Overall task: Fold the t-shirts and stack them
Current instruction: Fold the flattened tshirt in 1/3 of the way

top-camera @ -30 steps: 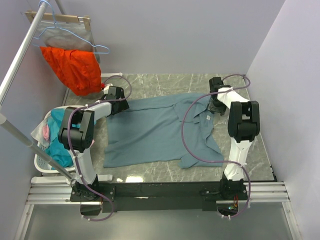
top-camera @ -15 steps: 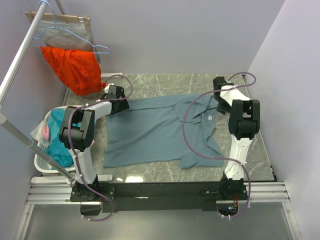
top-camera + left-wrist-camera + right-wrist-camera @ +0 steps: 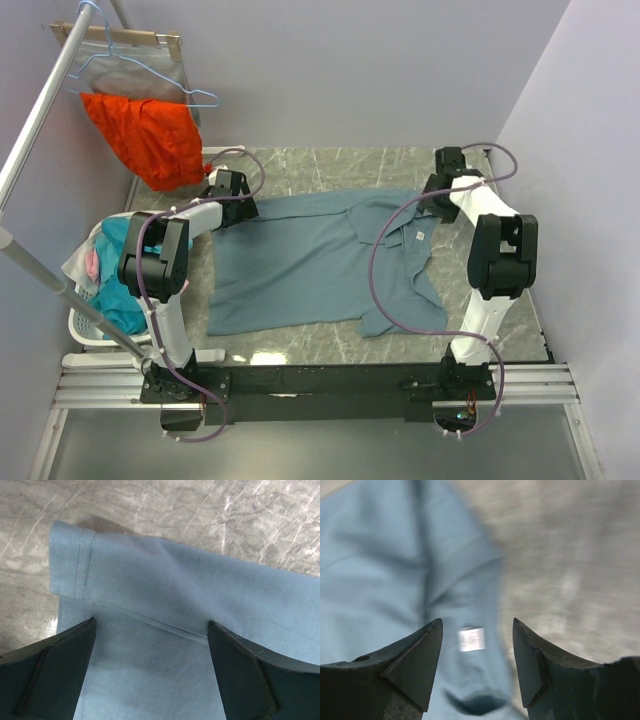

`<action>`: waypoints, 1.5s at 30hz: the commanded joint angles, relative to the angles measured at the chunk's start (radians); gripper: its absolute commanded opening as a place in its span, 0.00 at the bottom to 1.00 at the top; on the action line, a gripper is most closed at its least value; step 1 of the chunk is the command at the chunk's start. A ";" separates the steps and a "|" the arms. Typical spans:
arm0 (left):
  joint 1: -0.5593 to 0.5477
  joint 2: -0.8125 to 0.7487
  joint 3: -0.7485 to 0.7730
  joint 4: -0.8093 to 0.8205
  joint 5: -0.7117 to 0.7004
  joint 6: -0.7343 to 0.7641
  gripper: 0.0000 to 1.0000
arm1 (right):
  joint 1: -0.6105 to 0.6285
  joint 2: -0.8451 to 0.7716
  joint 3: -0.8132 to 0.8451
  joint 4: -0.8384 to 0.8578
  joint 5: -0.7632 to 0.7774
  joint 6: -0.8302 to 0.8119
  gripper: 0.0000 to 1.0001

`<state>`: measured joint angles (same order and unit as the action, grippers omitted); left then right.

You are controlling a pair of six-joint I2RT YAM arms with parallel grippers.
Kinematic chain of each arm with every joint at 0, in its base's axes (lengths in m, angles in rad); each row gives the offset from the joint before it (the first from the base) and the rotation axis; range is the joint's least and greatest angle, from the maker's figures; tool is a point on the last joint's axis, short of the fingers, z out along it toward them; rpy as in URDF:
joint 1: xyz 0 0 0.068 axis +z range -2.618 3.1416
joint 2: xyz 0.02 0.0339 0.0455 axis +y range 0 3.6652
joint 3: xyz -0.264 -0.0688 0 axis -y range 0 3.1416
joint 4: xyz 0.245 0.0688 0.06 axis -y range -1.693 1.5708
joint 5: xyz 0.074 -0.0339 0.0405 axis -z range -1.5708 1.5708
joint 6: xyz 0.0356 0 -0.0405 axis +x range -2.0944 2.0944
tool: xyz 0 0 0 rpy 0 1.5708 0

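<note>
A slate-blue t-shirt (image 3: 310, 255) lies spread across the marble table (image 3: 330, 165), its small white neck label (image 3: 421, 236) facing up near the right side. My left gripper (image 3: 240, 205) hovers at the shirt's far left corner. In the left wrist view it (image 3: 150, 630) stands wide open over a stitched hem of the t-shirt (image 3: 175, 590), holding nothing. My right gripper (image 3: 435, 195) is at the shirt's far right corner. Seen from the right wrist, it (image 3: 477, 625) is open above the t-shirt (image 3: 380, 570), with the label (image 3: 471, 639) showing between the fingers; that view is blurred.
A bright orange garment (image 3: 145, 135) hangs from a blue hanger (image 3: 150, 80) on a metal rail (image 3: 40, 110) at the back left. A white laundry basket (image 3: 80, 325) with teal and pink cloth stands left of the table. Walls close in on the back and right.
The right arm has risen a little, and its jaws have spread wider. The left arm and the shirt have stayed put.
</note>
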<state>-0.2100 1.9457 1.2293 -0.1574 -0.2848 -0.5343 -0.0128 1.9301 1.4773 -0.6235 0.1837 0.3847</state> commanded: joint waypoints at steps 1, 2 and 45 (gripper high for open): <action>0.001 0.013 0.025 0.007 0.047 0.007 0.99 | 0.007 -0.042 -0.092 0.138 -0.266 -0.014 0.66; 0.001 0.013 0.025 0.006 0.047 0.005 0.99 | 0.005 -0.040 -0.100 0.151 -0.288 -0.004 0.66; 0.003 0.010 0.035 -0.030 0.033 0.042 0.98 | -0.012 0.221 0.143 -0.219 0.392 -0.004 1.00</action>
<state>-0.2100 1.9461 1.2346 -0.1623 -0.2584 -0.5152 -0.0128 2.1098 1.5875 -0.7444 0.4110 0.4210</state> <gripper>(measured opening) 0.984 0.996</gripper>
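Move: My right hand, half open, is about 6 cm above the shirt's far right part. The white tag on its right edge lies some 2 cm back and 3 cm to my left, the folded far-right corner about 4 cm ahead and 2 cm right, and the near-right corner roughly 24 cm back. From my left hand, waiting wide open at the far-left corner, the tag is about 39 cm right and 5 cm back. I swing my right hand about 5 cm left over the shirt, sinking, then keep lowering to about 5 cm below the start as I sweep back right some 9 cm. On the way I spread the fingers fully, and the wrist rolls back about 25 degrees; down low, the left finger meets the cloth beside the tag and draws the edge outward. ##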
